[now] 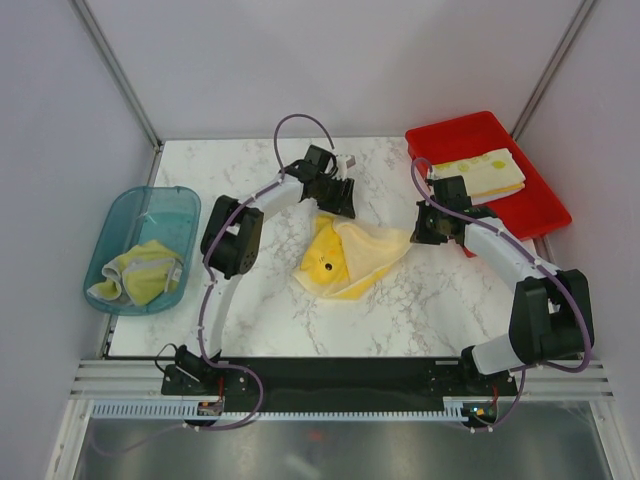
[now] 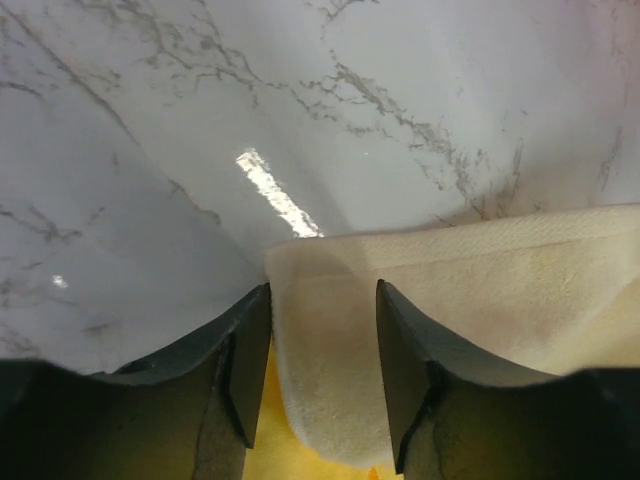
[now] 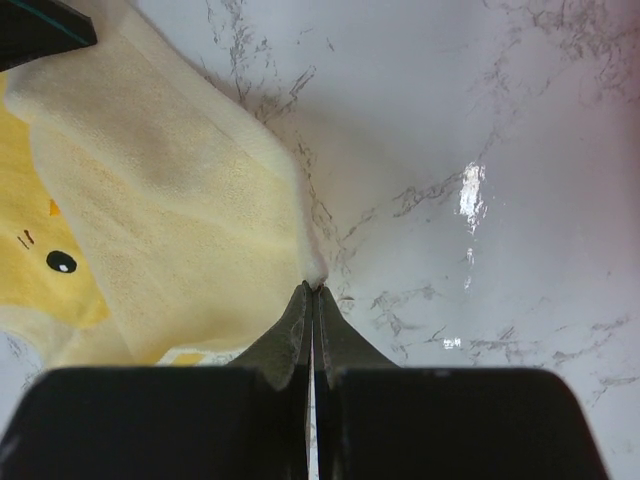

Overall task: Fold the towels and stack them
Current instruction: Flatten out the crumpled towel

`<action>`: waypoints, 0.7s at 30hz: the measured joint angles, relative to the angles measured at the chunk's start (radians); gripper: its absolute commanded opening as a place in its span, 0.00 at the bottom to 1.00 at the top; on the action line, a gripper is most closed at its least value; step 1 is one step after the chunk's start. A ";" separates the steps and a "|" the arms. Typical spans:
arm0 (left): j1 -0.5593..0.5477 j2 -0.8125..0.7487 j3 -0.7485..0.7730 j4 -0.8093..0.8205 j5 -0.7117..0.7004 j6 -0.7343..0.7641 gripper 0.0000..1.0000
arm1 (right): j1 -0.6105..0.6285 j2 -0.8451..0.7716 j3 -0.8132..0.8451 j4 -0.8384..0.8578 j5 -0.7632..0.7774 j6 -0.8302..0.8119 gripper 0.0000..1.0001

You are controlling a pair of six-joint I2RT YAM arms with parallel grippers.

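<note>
A yellow towel (image 1: 350, 262) with a cartoon face lies crumpled in the middle of the marble table, its pale underside folded over on top. My left gripper (image 1: 338, 200) is at the towel's far corner. In the left wrist view its jaws (image 2: 322, 300) stand open on either side of a rounded fold of the towel (image 2: 480, 290). My right gripper (image 1: 425, 232) is at the towel's right corner. The right wrist view shows it (image 3: 313, 290) shut, pinching the tip of the towel (image 3: 170, 210). A folded white towel with yellow-green print (image 1: 485, 172) lies in the red tray.
The red tray (image 1: 530, 210) sits at the back right, partly off the table's right edge. A translucent teal tub (image 1: 150, 215) at the left holds more crumpled towels (image 1: 140, 272). White walls close in the back and sides.
</note>
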 measured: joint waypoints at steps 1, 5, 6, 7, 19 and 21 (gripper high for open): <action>-0.005 0.003 0.000 0.000 0.002 -0.005 0.34 | 0.000 0.000 0.000 0.002 0.000 0.000 0.00; -0.016 0.012 0.001 -0.008 0.000 -0.023 0.02 | 0.000 0.000 0.000 0.010 -0.010 0.000 0.00; -0.016 0.012 0.001 -0.011 0.001 -0.028 0.02 | 0.000 0.000 0.000 0.013 -0.016 0.001 0.00; -0.016 0.011 0.000 -0.011 0.001 -0.029 0.02 | 0.000 0.000 0.000 0.018 -0.020 0.003 0.00; -0.010 -0.502 -0.166 -0.052 -0.114 -0.057 0.02 | 0.000 -0.135 0.235 0.052 -0.100 0.014 0.00; -0.010 -0.662 -0.209 -0.037 -0.130 -0.060 0.02 | 0.000 -0.207 0.251 0.056 -0.115 0.011 0.00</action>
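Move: The towel's free corner lies between the left hand's open fingers, about 1 cm ahead, 1 cm left and 1 cm below. The crumpled yellow part of the towel is some 12 cm back of that hand, 1 cm left and 2 cm lower. The right hand already holds the other corner; from it the free corner is about 7 cm ahead, 18 cm left and 6 cm below, and the red bin 14 cm ahead, 19 cm right, slightly below. Left fingers pinch the towel's free corner; then both hands lift, left about 25 cm, right about 19, fingers tilting up. ##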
